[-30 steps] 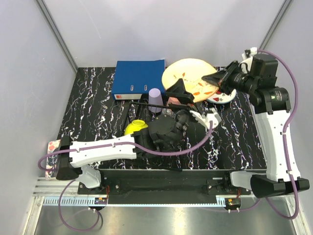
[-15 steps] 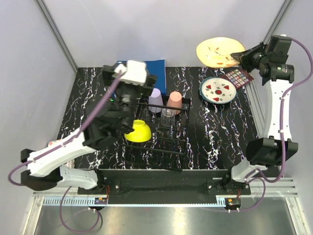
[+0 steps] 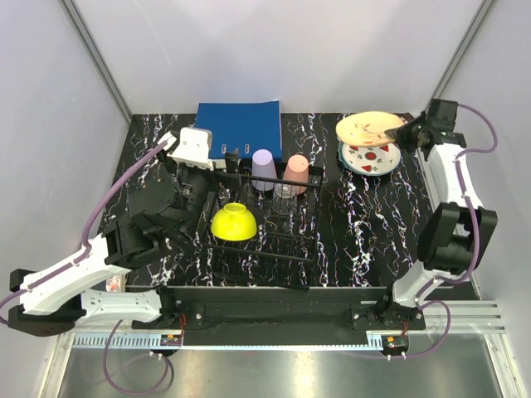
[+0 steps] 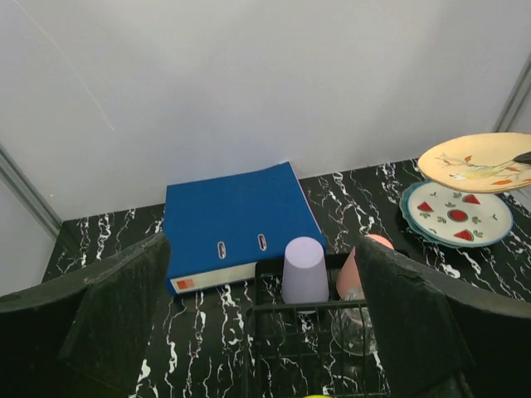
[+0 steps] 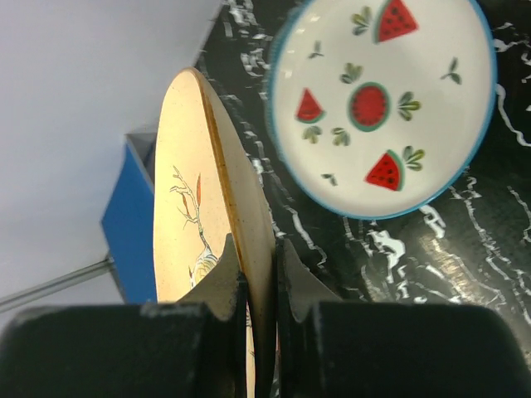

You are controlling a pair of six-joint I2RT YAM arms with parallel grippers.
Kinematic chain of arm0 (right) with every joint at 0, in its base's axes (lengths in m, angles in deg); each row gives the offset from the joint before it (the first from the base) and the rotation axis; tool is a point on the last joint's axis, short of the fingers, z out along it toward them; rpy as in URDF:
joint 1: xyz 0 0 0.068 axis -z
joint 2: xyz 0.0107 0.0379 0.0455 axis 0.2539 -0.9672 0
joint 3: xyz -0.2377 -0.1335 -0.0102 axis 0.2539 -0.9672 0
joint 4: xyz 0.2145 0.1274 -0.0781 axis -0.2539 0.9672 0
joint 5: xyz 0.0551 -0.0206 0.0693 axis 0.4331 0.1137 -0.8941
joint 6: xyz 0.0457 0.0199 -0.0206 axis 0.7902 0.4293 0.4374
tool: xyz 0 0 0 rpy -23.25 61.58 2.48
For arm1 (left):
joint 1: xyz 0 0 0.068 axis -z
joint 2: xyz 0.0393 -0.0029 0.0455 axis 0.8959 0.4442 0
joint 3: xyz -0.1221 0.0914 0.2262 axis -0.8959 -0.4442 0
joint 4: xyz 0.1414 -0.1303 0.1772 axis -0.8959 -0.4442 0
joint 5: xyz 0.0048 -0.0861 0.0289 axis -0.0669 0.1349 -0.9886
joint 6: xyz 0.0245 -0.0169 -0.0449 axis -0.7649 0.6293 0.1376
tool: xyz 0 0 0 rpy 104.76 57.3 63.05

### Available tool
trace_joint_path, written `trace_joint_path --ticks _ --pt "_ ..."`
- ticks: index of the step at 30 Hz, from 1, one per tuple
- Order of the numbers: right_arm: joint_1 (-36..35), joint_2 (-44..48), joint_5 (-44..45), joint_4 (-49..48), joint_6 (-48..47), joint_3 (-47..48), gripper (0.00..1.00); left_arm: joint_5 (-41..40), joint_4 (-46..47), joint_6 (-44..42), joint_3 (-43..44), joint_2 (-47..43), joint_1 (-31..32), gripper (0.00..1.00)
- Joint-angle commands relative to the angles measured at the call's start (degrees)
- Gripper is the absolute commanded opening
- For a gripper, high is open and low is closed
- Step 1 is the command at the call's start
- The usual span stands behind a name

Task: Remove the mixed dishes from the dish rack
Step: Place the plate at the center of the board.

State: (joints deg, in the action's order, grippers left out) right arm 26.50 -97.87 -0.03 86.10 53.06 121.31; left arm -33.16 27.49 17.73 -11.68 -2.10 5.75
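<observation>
The black wire dish rack (image 3: pixel 274 236) holds a yellow bowl (image 3: pixel 232 222), an upturned lilac cup (image 3: pixel 264 170), a salmon-pink cup (image 3: pixel 296 172) and a clear glass (image 3: pixel 284 199). My left gripper (image 3: pixel 187 197) hovers wide open over the rack's left side, holding nothing. In its wrist view, my left gripper (image 4: pixel 261 245) frames the lilac cup (image 4: pixel 304 269). At the far right, my right gripper (image 3: pixel 406 131) is shut on the rim of the peach plate (image 3: pixel 369 127). It holds that plate just above the watermelon-print plate (image 3: pixel 369 157). The right wrist view shows the fingers (image 5: pixel 224 274) pinching the peach plate (image 5: pixel 187 224).
A blue binder (image 3: pixel 236 133) lies flat behind the rack, touching its far edge. Grey walls close in the black marbled table (image 3: pixel 365 232) on three sides. The right arm's base stands at the near right.
My left arm has swung from the rack's right side to its left, still open. My right arm carried the peach plate right, then lowered it over the watermelon plate.
</observation>
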Motion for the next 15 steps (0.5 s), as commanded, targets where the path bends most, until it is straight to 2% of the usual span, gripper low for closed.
trace_joint_path --ticks 1,15 --pt "0.3 -1.4 -0.4 -14.0 0.2 0.4 0.00 1.8 -0.7 4.3 -2.2 -3.3 -0.1 0.99" --pt "1.0 -11.3 -0.5 -20.5 -0.4 -0.9 0.00 1.8 -3.2 6.3 -6.3 -6.1 -0.1 0.99"
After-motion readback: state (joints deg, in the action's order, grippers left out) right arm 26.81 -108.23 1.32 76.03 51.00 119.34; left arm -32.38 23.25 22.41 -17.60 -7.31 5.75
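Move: The right hand already grips the held plate by its right rim; the watermelon plate, top of the plate stack it goes to, lies about 5 cm ahead, 6 cm to the left and some 16 cm below. From that stack, the red booklet is roughly 10 cm farther out and 10 cm to the right, the pink cup some 23 cm left and 5 cm nearer. From the left hand, the watermelon plate lies about 28 cm ahead, 41 cm right and 35 cm down. Keeping its pinch on the rim of the held plate, the right hand lowers it about 7 cm towards the watermelon plate on the stack, dropping quickly at first and then easing into a slow forward glide, some 4 cm in all, with hardly any wrist turn. The left hand, empty and wide open, sinks about 3 cm on its own side near the rack. ##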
